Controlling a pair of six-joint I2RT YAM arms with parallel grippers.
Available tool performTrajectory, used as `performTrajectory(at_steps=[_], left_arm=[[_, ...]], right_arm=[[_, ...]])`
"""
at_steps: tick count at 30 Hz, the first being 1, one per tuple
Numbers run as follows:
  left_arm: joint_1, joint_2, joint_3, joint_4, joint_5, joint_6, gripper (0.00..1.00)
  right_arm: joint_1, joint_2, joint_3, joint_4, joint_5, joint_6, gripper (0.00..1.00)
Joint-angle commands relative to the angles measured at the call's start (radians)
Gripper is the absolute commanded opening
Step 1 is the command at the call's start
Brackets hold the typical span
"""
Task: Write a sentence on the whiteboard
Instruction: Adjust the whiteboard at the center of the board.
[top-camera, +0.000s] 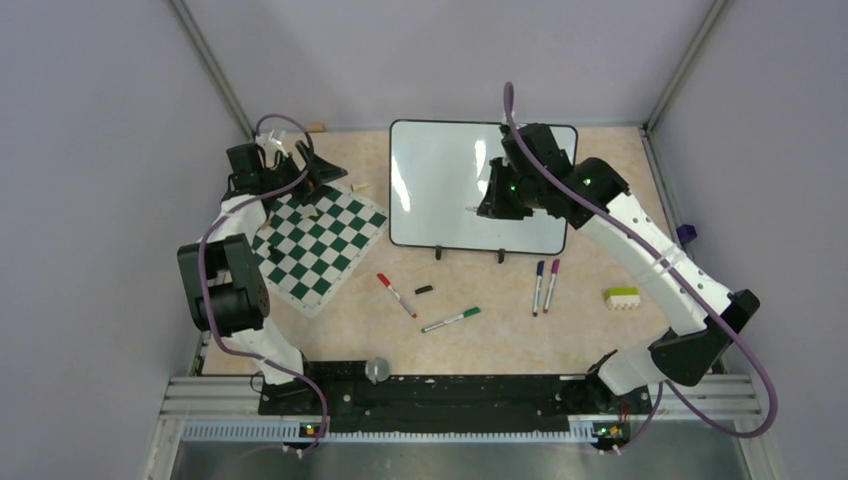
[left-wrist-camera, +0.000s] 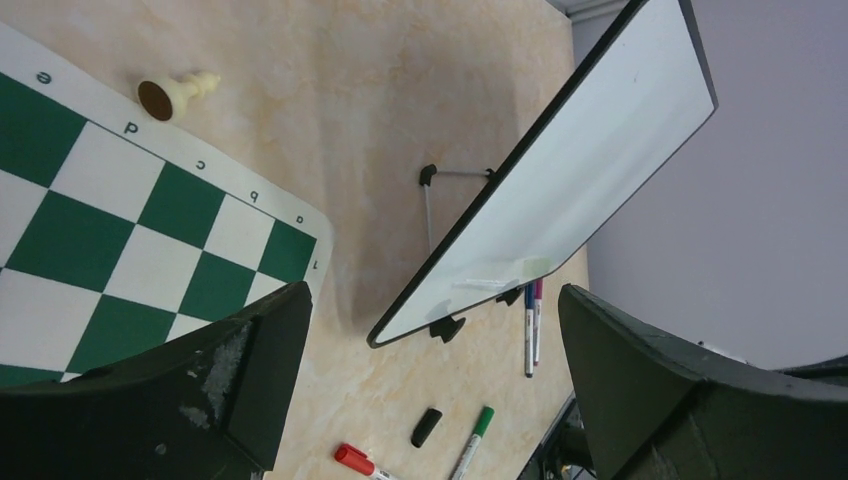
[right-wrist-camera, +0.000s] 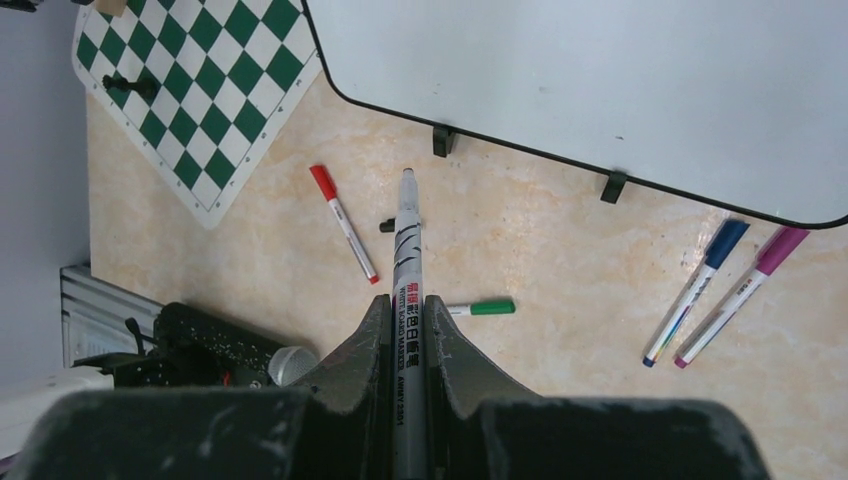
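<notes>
The whiteboard (top-camera: 440, 185) stands tilted on two small black feet at the back middle of the table; it also shows in the right wrist view as whiteboard (right-wrist-camera: 600, 80) and in the left wrist view as whiteboard (left-wrist-camera: 570, 190). No sentence shows on its surface. My right gripper (top-camera: 492, 205) hovers over the board's right half, shut on a grey whiteboard marker (right-wrist-camera: 407, 260) whose uncapped tip points past the jaws. That right gripper (right-wrist-camera: 405, 300) clamps the barrel from both sides. My left gripper (top-camera: 312, 172) hangs above the chess mat, open, and the left gripper (left-wrist-camera: 440, 390) has nothing between its fingers.
A green-and-white chess mat (top-camera: 315, 245) lies left of the board, with a pale chess piece (left-wrist-camera: 178, 93) beside it. In front of the board lie a red marker (top-camera: 396, 295), a black cap (top-camera: 424, 289), a green marker (top-camera: 450, 320), a blue marker (top-camera: 539, 287), a magenta marker (top-camera: 552, 285) and a yellow-and-white block (top-camera: 622, 298).
</notes>
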Motion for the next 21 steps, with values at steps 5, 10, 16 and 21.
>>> performTrajectory(at_steps=[5,10,16,21], left_arm=[[-0.027,0.044,0.031,0.166,0.152,0.001,0.99],[-0.037,0.069,0.044,0.210,0.181,-0.018,0.99],[-0.038,0.093,0.074,0.248,0.210,-0.074,0.99],[-0.044,0.122,0.085,0.263,0.237,-0.105,0.99]], right_arm=[[-0.034,0.039,0.070,0.115,0.021,-0.091,0.00],[-0.065,0.050,0.071,0.204,0.062,-0.156,0.00],[-0.117,0.043,0.055,0.266,0.028,-0.192,0.00],[-0.169,0.022,0.009,0.320,-0.021,-0.225,0.00]])
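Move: The whiteboard leans with its middle about 36 cm to the right of my left hand and 4 cm back, near its height; its left edge is only some 13 cm to the right and 3 cm back. The pawn lies about 4 cm ahead, 2 cm right and 11 cm below. From my right hand, the board's middle is about 12 cm straight ahead and 10 cm lower, the blue marker 10 cm back, 14 cm right and 21 cm down. I carry the uncapped marker forward in my right hand, about 8 cm up over the whiteboard's face, slowly at first and then faster, rising a little and tipping the fingers up some 15 degrees while they keep their grip. My wide-open left hand eases about 3 cm right towards the board's left edge, turning slightly clockwise, and lifts a little at the end. ##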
